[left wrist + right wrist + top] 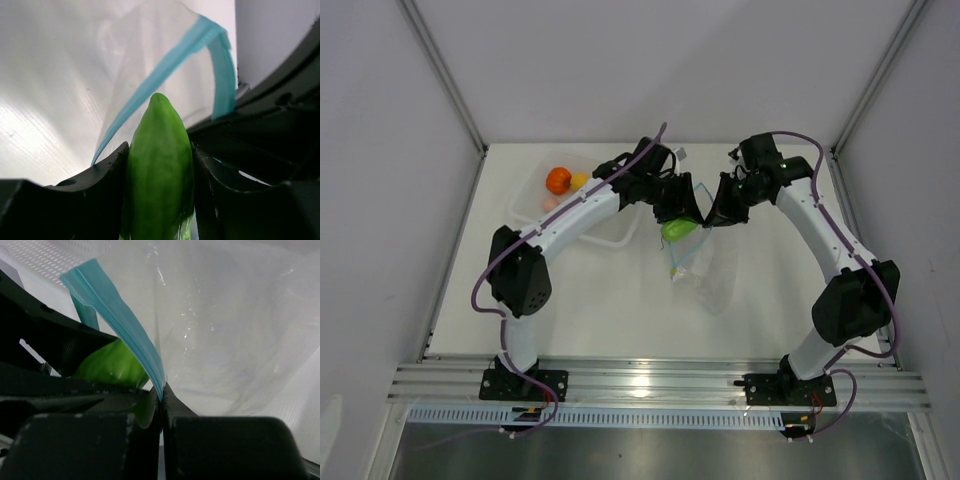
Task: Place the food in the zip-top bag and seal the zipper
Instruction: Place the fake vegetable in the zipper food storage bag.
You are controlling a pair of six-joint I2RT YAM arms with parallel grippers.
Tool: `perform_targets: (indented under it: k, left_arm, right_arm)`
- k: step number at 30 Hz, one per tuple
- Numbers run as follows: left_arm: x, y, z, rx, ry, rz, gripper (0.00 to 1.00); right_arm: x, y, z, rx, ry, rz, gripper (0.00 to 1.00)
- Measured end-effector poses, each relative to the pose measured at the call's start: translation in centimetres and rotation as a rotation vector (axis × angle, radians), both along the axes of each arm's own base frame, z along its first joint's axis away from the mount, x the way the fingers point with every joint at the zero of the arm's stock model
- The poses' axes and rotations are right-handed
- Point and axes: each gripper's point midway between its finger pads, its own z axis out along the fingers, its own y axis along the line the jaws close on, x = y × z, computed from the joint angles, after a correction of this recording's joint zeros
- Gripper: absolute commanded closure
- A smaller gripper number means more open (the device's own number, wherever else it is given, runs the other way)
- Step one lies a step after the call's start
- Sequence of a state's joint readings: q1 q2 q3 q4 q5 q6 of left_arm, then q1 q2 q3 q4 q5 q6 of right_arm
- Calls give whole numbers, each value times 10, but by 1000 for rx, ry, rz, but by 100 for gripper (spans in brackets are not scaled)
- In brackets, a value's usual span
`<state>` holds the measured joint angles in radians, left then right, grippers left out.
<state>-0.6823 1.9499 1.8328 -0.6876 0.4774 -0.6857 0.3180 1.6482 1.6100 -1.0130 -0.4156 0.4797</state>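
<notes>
My left gripper (pixel 678 214) (pixel 160 152) is shut on a green bell pepper (pixel 675 229) (pixel 160 175), holding it at the mouth of the clear zip-top bag (pixel 706 276) (pixel 150 50). The bag's blue zipper (pixel 170 65) (pixel 120 325) curves just beyond the pepper's tip. My right gripper (pixel 712 218) (pixel 161 397) is shut on the zipper edge and lifts that side of the bag (pixel 240 330). In the right wrist view the pepper (pixel 110 365) shows left of the strip. The rest of the bag droops to the table. More food lies in the basket: an orange pumpkin-like fruit (pixel 558 180), a yellow lemon (pixel 579 180) and a pink peach (pixel 551 204).
A white perforated basket (pixel 532 190) stands at the back left, partly under my left arm. White walls with metal posts close in the table on three sides. A metal rail runs along the near edge by the arm bases.
</notes>
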Motion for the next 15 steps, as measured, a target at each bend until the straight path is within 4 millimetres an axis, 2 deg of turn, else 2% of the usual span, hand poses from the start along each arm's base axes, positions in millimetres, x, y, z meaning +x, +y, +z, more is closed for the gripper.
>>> perform_targets:
  k: [4,6,7,8,11,13,14,15]
  left_arm:
    - [10,5,-5,39,-15,66,94]
    - [14,7,-7,54,-24,91,70]
    - [16,8,-8,60,-27,100,65]
    - [17,9,-9,68,-31,108,49]
    - [19,10,-9,77,-44,116,30]
    - [22,12,-10,88,-57,123,23]
    - [24,12,-10,89,-62,126,2]
    - [25,13,-10,94,-75,123,1]
  right_arm:
    - [0,1,3,31,16,-10,100]
    - [0,3,6,61,29,-16,100]
    - [0,4,8,74,32,-18,100]
    - [0,6,10,92,37,-19,100]
    - [0,10,15,134,46,-20,100]
    - [-1,11,16,152,60,-23,100]
    - [-1,12,16,159,66,-25,100]
    - [-3,12,14,162,76,-24,100]
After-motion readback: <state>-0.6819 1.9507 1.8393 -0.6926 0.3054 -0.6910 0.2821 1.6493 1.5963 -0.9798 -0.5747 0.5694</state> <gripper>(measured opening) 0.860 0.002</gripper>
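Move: In the left gripper, the green vegetable is already at the mouth of the zip-top bag, whose middle lies about 2 cm to the hand's right, 2 cm back and 3 cm below. The bag's yellow zipper tab is some 6 cm back, 1 cm left and 6 cm below; the right fingertips stand roughly 7 cm right, 1 cm back, level. From the right hand, the mouth's middle is about 5 cm left, 1 cm back and 3 cm below. Easing forward about 2.5 cm, a little to its left and slightly down, the left hand turns some 10 degrees, mostly counter-clockwise, then spreads its fingers from half to nearly wide open at the bag mouth, letting go of the vegetable. The right hand keeps its shut pinch on the blue zipper rim, lifting it about 1.5 cm and drawing it 1 cm left while rolling its left side up roughly 10 degrees. ##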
